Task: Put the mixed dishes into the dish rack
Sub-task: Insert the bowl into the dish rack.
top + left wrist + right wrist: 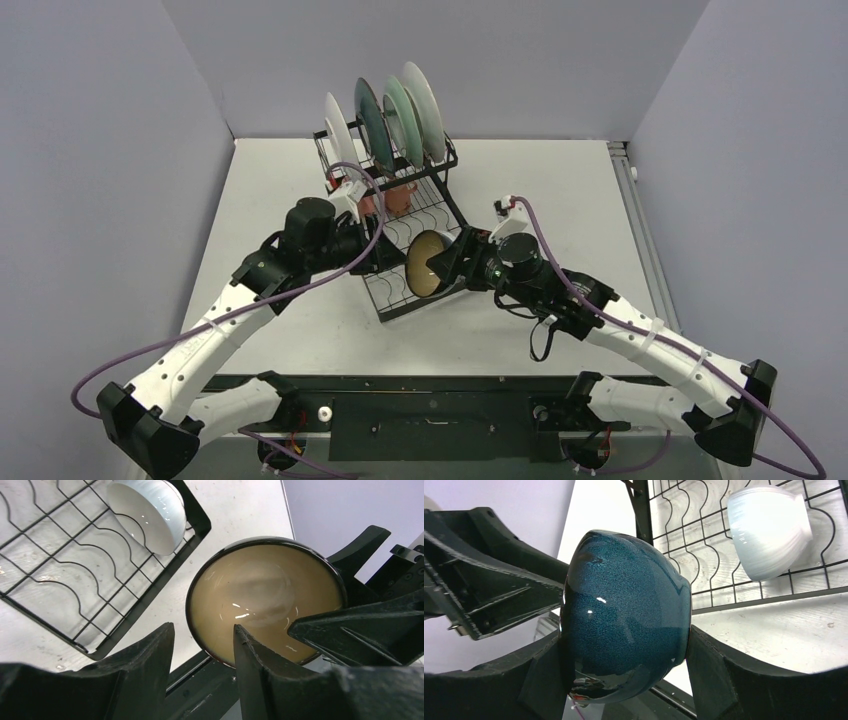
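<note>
The dark bowl (pixel 428 265), brown-gold inside and speckled dark blue outside (pixel 624 615), is held on its side over the front of the black wire dish rack (pixel 420 165). My right gripper (pixel 629 680) is shut on it, one finger on each side. My left gripper (pixel 202 650) is open and faces the bowl's inside (pixel 265 600), with the lower rim near the gap between its fingers. A white bowl (pixel 147 512) lies on the rack's lower tray (pixel 50 580). Several plates (pixel 400 110) stand upright in the upper slots. A pink mug (pixel 395 200) sits under them.
The rack stands at the table's middle back, with its lower tray reaching toward the arms. Both wrists are close together over the tray's front corner. Grey walls close in the table on three sides. A black rail (pixel 420 385) runs along the near edge.
</note>
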You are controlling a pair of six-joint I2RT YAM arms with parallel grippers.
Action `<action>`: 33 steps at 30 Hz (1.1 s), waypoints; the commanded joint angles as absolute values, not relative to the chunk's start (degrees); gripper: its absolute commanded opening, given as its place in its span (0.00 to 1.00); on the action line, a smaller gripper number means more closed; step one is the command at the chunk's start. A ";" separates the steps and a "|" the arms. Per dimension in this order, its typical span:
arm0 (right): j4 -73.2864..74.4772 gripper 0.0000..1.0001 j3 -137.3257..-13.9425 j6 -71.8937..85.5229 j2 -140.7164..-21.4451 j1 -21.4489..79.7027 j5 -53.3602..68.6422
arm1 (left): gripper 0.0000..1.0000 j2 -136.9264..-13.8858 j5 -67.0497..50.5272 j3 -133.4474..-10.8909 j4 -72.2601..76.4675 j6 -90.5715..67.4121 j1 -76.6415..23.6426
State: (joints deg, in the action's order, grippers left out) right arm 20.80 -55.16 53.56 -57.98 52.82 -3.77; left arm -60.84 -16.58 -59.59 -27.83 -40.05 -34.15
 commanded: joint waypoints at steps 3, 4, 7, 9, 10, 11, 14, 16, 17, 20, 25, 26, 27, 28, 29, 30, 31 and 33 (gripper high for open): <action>17.49 0.00 -62.21 49.05 -59.98 52.21 -4.34 | 0.48 -57.09 -9.58 -64.51 -35.00 -34.32 -33.93; 17.84 0.00 -63.01 48.57 -60.40 52.21 -4.23 | 0.49 -56.89 -9.01 -64.91 -35.61 -33.86 -33.93; 20.30 0.00 -65.44 45.45 -62.85 52.14 -4.48 | 0.52 -55.65 -6.82 -65.38 -38.14 -31.76 -33.84; 22.16 0.00 -67.12 43.51 -64.53 52.22 -5.15 | 0.55 -54.74 -5.66 -65.45 -39.31 -30.72 -33.84; 22.77 0.00 -67.71 42.80 -65.09 52.32 -5.34 | 0.56 -54.44 -5.00 -65.47 -40.08 -30.43 -33.84; 24.00 0.00 -68.94 41.42 -66.26 52.31 -5.69 | 0.57 -53.80 -4.70 -65.52 -40.43 -29.76 -33.82; 26.67 0.00 -71.56 38.44 -68.78 52.76 -6.85 | 0.59 -52.50 -3.11 -65.45 -42.14 -28.42 -33.76; 28.75 0.00 -73.50 36.12 -70.71 53.37 -8.78 | 0.61 -51.35 -2.53 -65.30 -42.91 -27.30 -33.75; 29.55 0.00 -74.47 34.80 -71.89 53.54 -9.91 | 0.62 -50.52 -2.36 -65.26 -43.07 -27.01 -33.75; 30.92 0.00 -76.02 32.23 -74.24 54.63 -12.38 | 0.65 -48.75 -1.97 -64.38 -43.59 -26.10 -33.70; 32.27 0.00 -78.98 29.98 -77.51 55.95 -13.64 | 0.69 -45.43 -1.54 -62.46 -43.96 -25.23 -33.66; 32.74 0.00 -79.89 29.22 -78.44 56.28 -14.05 | 0.70 -44.69 -1.47 -62.17 -44.08 -25.12 -33.66; 32.98 0.00 -80.37 28.85 -78.90 56.76 -14.32 | 0.70 -44.27 -1.33 -61.62 -44.15 -25.04 -33.66; 33.51 0.00 -81.29 28.09 -79.82 57.19 -14.81 | 0.71 -43.39 -1.28 -61.40 -44.19 -24.87 -33.66; 33.72 0.00 -81.78 27.75 -80.34 57.45 -15.05 | 0.72 -42.96 -1.05 -60.77 -44.10 -24.78 -33.66; 34.09 0.00 -82.71 27.15 -81.21 57.60 -15.45 | 0.73 -42.05 -1.01 -60.35 -43.93 -24.72 -33.62; 34.36 0.00 -83.15 26.89 -81.70 57.77 -15.64 | 0.76 -41.59 -1.17 -59.69 -43.55 -24.71 -33.64; 34.88 0.00 -84.35 26.22 -83.13 58.09 -15.79 | 0.80 -40.37 -1.66 -58.61 -42.94 -24.70 -33.66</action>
State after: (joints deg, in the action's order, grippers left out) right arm 38.11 -78.76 29.12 -82.37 57.19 -12.25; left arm -42.41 -1.91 -60.34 -44.14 -26.02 -34.02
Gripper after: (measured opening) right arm 0.681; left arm 0.761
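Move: The right gripper holds the bowl, its middle about 2 cm left of that hand. The free front slots of the dish rack lie some 3 cm ahead, 4 cm left and 9 cm below; the white bowl in the rack is about 8 cm ahead, 1 cm right and 11 cm down, a mug roughly 17 cm ahead and 11 cm left. From the empty left hand, the held bowl is about 7 cm right and 1 cm back. Keep the right gripper's hold on the bowl and carry it forward, down and left, about 3.5 cm each way, toward the free slots in front of the white bowl, rolling the hand some 30 degrees so its left side drops and the fingers point more steeply down. Meanwhile draw the left gripper away from the bowl, chiefly left, then also back and slightly up, opening its fingers wider. ##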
